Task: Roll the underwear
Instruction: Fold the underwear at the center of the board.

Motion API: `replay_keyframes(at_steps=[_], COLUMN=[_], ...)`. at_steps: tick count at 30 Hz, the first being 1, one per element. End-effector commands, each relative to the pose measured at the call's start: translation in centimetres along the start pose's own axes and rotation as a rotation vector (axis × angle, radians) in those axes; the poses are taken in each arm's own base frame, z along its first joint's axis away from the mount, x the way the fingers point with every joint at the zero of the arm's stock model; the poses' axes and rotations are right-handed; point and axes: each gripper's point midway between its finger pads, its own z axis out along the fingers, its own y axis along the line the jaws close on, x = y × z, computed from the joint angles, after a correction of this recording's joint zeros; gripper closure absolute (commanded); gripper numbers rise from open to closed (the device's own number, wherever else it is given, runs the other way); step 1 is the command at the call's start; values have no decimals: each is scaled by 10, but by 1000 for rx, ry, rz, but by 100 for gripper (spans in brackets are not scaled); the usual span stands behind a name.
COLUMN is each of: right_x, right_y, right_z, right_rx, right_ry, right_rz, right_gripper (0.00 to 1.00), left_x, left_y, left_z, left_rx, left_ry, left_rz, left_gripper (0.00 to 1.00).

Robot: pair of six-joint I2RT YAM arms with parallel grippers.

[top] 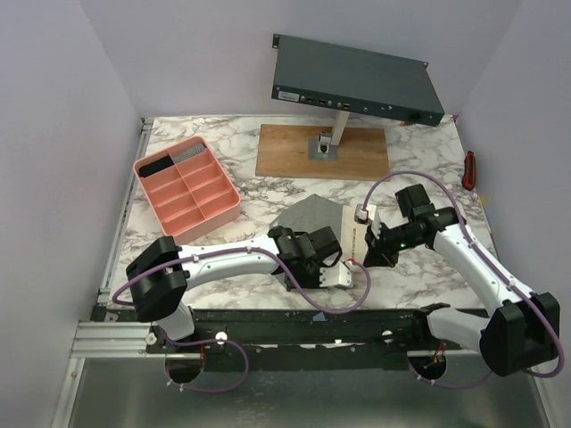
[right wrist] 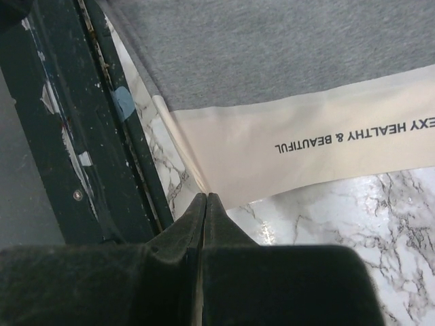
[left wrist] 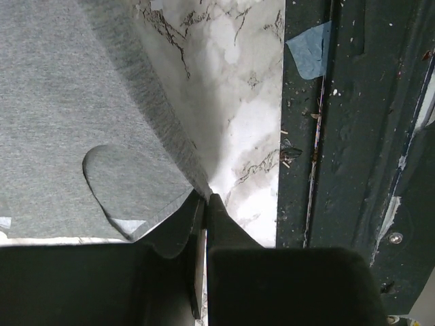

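Observation:
The grey underwear (top: 310,217) lies on the marble table near the front edge, its cream waistband (top: 350,234) with printed letters on the right. In the left wrist view my left gripper (left wrist: 206,197) is shut, its tips pinching the near edge of the grey cloth (left wrist: 61,102), which rises in a fold toward them. The right wrist view shows my right gripper (right wrist: 206,195) shut on the near corner of the waistband (right wrist: 306,146), close to the dark front rail. Both arms cover the near part of the garment in the top view.
A pink divided tray (top: 143,169) stands at the left. At the back, a wooden board (top: 285,152) carries a stand with a dark flat device (top: 357,80). A red tool (top: 469,169) lies at the right edge. The dark rail (top: 294,316) runs along the front.

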Motion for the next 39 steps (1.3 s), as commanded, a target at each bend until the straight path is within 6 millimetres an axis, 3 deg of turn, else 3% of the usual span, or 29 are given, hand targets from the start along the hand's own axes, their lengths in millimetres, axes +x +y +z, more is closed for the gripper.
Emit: replay_keyframes(at_steps=[1, 8, 14, 17, 23, 27, 29, 34, 39], right_x=[15, 10, -4, -5, -4, -13, -18, -28, -36], right_y=[-4, -26, -34, -37, -31, -28, -31, -46, -46], right_z=[-1, -3, -7, -5, 3, 3, 3, 3, 9], right_rx=[35, 155, 189, 194, 133, 127, 147, 214, 159], right_ry=[59, 48, 21, 15, 0, -52, -80, -121, -134], right_rz=[-23, 21, 39, 48, 40, 3, -12, 29, 62], right_gripper=[99, 99, 99, 99, 78, 62, 59, 58, 58], left_x=[12, 12, 9, 7, 7, 7, 6, 2, -6], left_y=[-11, 13, 51, 55, 36, 30, 29, 46, 78], left_z=[2, -6, -26, -28, -19, -10, -9, -10, -14], left_rx=[38, -49, -105, -101, 3, 56, 101, 186, 272], left_ry=[38, 10, -32, -31, -46, -59, -73, -123, -183], left_rz=[0, 17, -24, -24, -52, -89, -129, -251, -400], left_gripper=[100, 100, 100, 100, 100, 100, 100, 100, 100])
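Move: The left fingers pinch the underwear's near left corner, with its middle about 14 cm ahead, 8 cm to the right and 4 cm lower; the salmon tray is some 27 cm ahead and 28 cm to the left. The right fingers hold the near waistband corner: the underwear's middle is roughly 9 cm ahead, 16 cm left and 6 cm lower, the waistband's middle 9 cm ahead and 5 cm left, and the pale cloth 12 cm ahead and 18 cm right. Still pinching the grey corner, the left hand carries it forward over the underwear, about 5.5 cm, eases back nearly 2, then goes forward again to end some 6.5 cm out, tilting and turning roughly 15 degrees. The right hand draws its waistband corner a couple of centimetres forward, opens to let go of it, and continues forward to about 5 cm in all, turning some 10 degrees clockwise. ##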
